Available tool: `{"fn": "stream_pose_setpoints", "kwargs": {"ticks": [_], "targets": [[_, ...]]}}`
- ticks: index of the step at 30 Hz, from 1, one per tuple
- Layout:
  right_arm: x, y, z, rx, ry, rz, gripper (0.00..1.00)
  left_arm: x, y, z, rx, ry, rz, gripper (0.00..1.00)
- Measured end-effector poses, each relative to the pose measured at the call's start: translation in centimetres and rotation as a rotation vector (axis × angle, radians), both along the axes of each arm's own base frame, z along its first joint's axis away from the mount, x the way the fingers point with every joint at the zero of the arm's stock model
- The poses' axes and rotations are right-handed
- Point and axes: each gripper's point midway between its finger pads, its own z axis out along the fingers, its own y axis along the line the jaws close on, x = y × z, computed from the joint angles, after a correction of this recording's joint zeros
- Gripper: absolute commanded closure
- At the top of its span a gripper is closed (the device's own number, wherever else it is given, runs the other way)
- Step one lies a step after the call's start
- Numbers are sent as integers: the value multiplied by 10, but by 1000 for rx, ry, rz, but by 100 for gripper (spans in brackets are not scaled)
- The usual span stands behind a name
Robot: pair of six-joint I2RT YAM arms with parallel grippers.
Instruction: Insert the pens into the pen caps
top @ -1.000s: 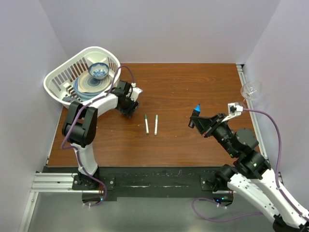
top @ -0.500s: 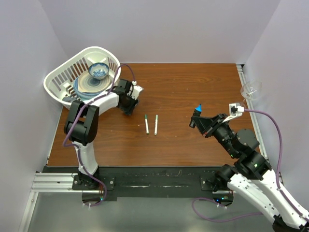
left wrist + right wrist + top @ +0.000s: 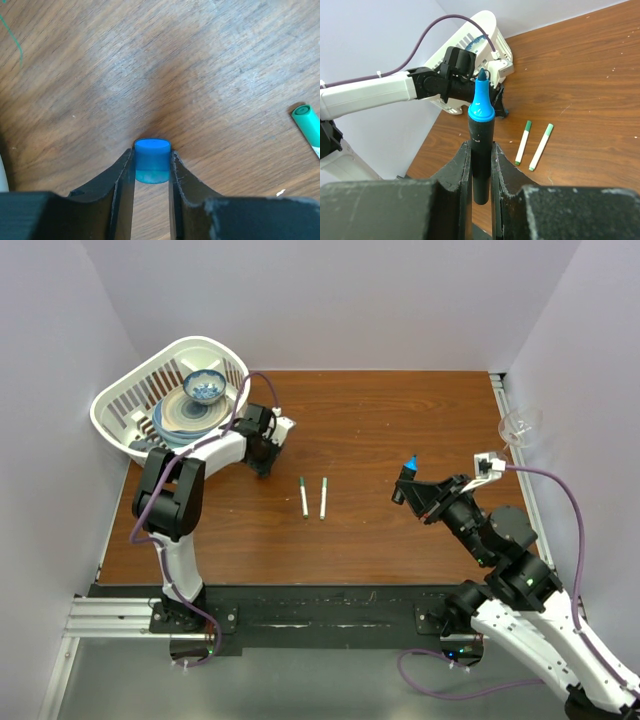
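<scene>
My left gripper is low at the table near the basket, shut on a short blue pen cap that stands upright on the wood between the jaws. My right gripper is raised over the right of the table, shut on a dark-bodied pen whose blue tip points up. Two white pens with green caps on them lie side by side mid-table. They also show in the right wrist view. One green end shows in the left wrist view.
A white basket with plates and a patterned bowl stands at the back left, just behind my left gripper. A clear glass stands at the right edge. Purple walls close in the table on three sides.
My left gripper has shifted slightly toward the back left, near the basket. The right arm and the two pens on the table have not moved.
</scene>
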Motion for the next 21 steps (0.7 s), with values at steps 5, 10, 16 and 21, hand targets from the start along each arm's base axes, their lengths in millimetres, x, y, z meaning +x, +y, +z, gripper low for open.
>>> {"fn": "stream_pose_setpoints", "kwargs": {"ticks": [5,10,16,21], "targets": [[4,8,-9,-21,35,18,100,-9,-1,1,-35,7,62,100],[15,33,-38,-98,135,90,100,-37,-10,18,-167,27,179,100],[23,66,-61,-127,190,214,100,-54,-63,114,-563,-146,269,100],[33,99,-82,-130,226,308,100,-85,-127,199,-876,-227,211,100]]}}
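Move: The left hand, low at the table with the blue cap already pinched, has the blue-tipped pen roughly 32 cm to its right, 21 cm back and 31 cm higher. Of the two green pens on the table, the nearer lies about 13 cm right and 8 cm back, the other some 18 cm right and 8 cm back. From the right hand, which holds the blue-tipped pen nib up, the cap is about 21 cm ahead, 32 cm left and 30 cm below. First drawing back about 3 cm while still low, the left hand then climbs quickly, roughly 20 cm, swinging rightward and further back towards the pen, keeping its grip on the blue cap while the wrist rolls some 50 degrees so the fingers swing from down towards the right. The right hand brings the held pen left and down towards the cap, slightly forward, turning counter-clockwise and tipping a little. ##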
